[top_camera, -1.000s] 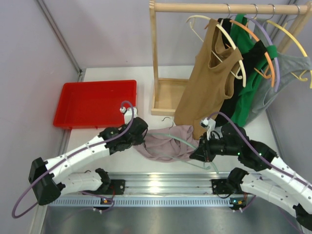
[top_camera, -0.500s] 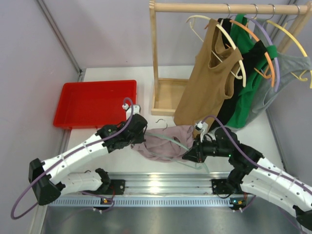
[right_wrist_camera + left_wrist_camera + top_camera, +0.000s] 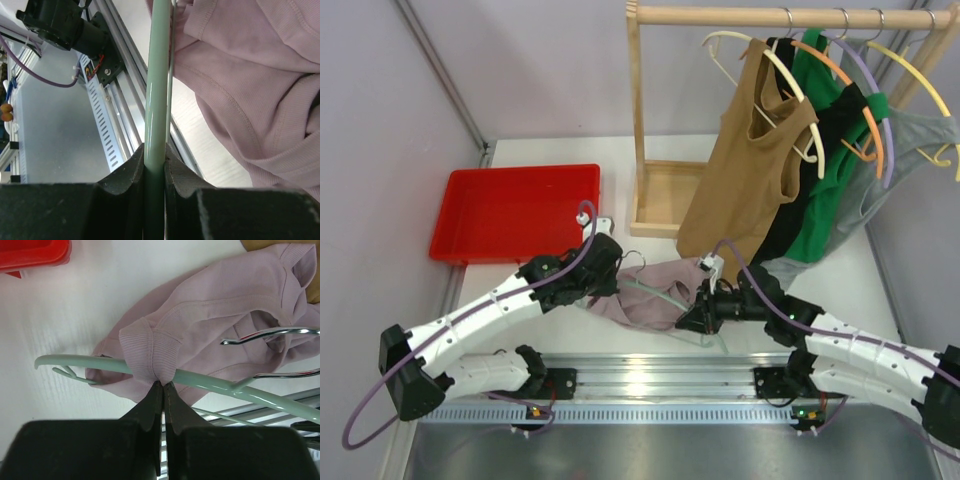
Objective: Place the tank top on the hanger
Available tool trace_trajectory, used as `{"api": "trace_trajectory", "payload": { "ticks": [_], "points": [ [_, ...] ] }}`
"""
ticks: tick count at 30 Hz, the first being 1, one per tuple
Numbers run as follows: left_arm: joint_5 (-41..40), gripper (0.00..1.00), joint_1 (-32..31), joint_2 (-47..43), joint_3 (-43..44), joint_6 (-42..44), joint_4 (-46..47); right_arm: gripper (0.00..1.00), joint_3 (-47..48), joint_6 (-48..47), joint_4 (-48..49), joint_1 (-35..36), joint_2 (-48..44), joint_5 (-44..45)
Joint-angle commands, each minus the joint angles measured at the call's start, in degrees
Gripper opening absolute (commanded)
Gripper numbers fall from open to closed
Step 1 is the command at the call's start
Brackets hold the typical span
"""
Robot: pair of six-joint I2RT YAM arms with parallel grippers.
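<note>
The pale mauve tank top [image 3: 642, 305] lies bunched on the table between my two arms. One strap [image 3: 150, 347] is looped over an arm of the mint-green hanger [image 3: 215, 384], and my left gripper [image 3: 163, 385] is shut on that strap just below the hanger arm. The silver hook [image 3: 272, 332] sticks out over the fabric. From the right, my right gripper [image 3: 155, 152] is shut on the hanger [image 3: 158, 75], with the tank top [image 3: 260, 70] beside it. In the top view, the left gripper [image 3: 611, 272] and right gripper [image 3: 690, 320] sit at opposite ends of the hanger [image 3: 660, 291].
A red tray [image 3: 515, 210] sits at the back left. The wooden rack [image 3: 640, 120] at the back holds a tan tank top [image 3: 750, 160], a green garment [image 3: 835, 180] and a grey garment [image 3: 910, 150] on other hangers. An aluminium rail [image 3: 660, 375] runs along the near edge.
My right gripper has carried the hanger leftward, toward the left gripper, pushing it further into the tank top. The left gripper has barely moved while holding the strap.
</note>
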Motion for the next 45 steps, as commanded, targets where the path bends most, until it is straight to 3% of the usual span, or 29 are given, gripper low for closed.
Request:
{"api": "trace_trajectory", "payload": {
  "ticks": [1, 2, 4, 6, 9, 14, 21, 32, 45],
  "points": [
    [0.4, 0.04, 0.1, -0.4, 1.5, 1.1, -0.2, 0.00, 0.5, -1.3, 10.5, 3.3, 2.2, 0.5],
    [0.5, 0.16, 0.1, -0.6, 1.6, 1.1, 0.0, 0.00, 0.6, -1.4, 10.6, 3.7, 2.6, 1.4],
    [1.0, 0.27, 0.1, -0.8, 1.9, 1.5, 0.2, 0.00, 0.8, -1.7, 10.7, 4.3, 3.7, 2.0],
    [1.2, 0.35, 0.1, -1.1, 2.0, 2.0, 0.4, 0.00, 0.9, -1.9, 10.6, 4.4, 4.3, 2.7],
    [1.7, 0.39, 0.1, -1.8, 2.0, 2.9, 0.3, 0.00, 1.0, -2.2, 10.5, 4.5, 4.7, 3.0],
    [4.3, 0.39, 0.0, -5.4, 0.8, 4.8, 2.9, 0.00, 1.1, -2.2, 10.6, 4.7, 5.2, 3.3],
    [10.9, 0.40, -0.4, -9.6, -5.3, 9.0, 16.5, 0.00, 1.1, -2.3, 10.2, 5.0, 5.7, 3.6],
    [8.0, 0.45, -0.4, -6.5, -11.8, 10.3, 29.6, 0.00, 1.6, -2.4, 8.8, 6.2, 5.9, 4.9],
    [8.2, 0.45, -0.4, -6.1, -16.5, 9.8, 33.6, 0.00, 3.5, -3.0, 7.7, 8.4, 8.3, 8.2]
  ]
}}
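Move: My left hand still pinches the tank top's strap over the green hanger. The foot of the hook, where I go next, lies about 6 cm to the right, 1 cm ahead and level. The hanger's free end is some 8 cm to the left, 1 cm back and 2 cm lower; the tank top's bulk is about 8 cm to the right, 9 cm below. From my right hand, which holds the hanger, the hook's foot is about 13 cm left, 8 cm ahead and slightly higher. I open my left fingers to nearly half and let the strap go, lift about 4 cm, cross some 5 cm to the right over the hanger, then come down about 5 cm with the fingers open astride the hook's foot, the hand turning about 20 degrees on the way, partly clockwise. My right hand keeps its pinch on the hanger and shifts it a couple of centimetres left and down. ##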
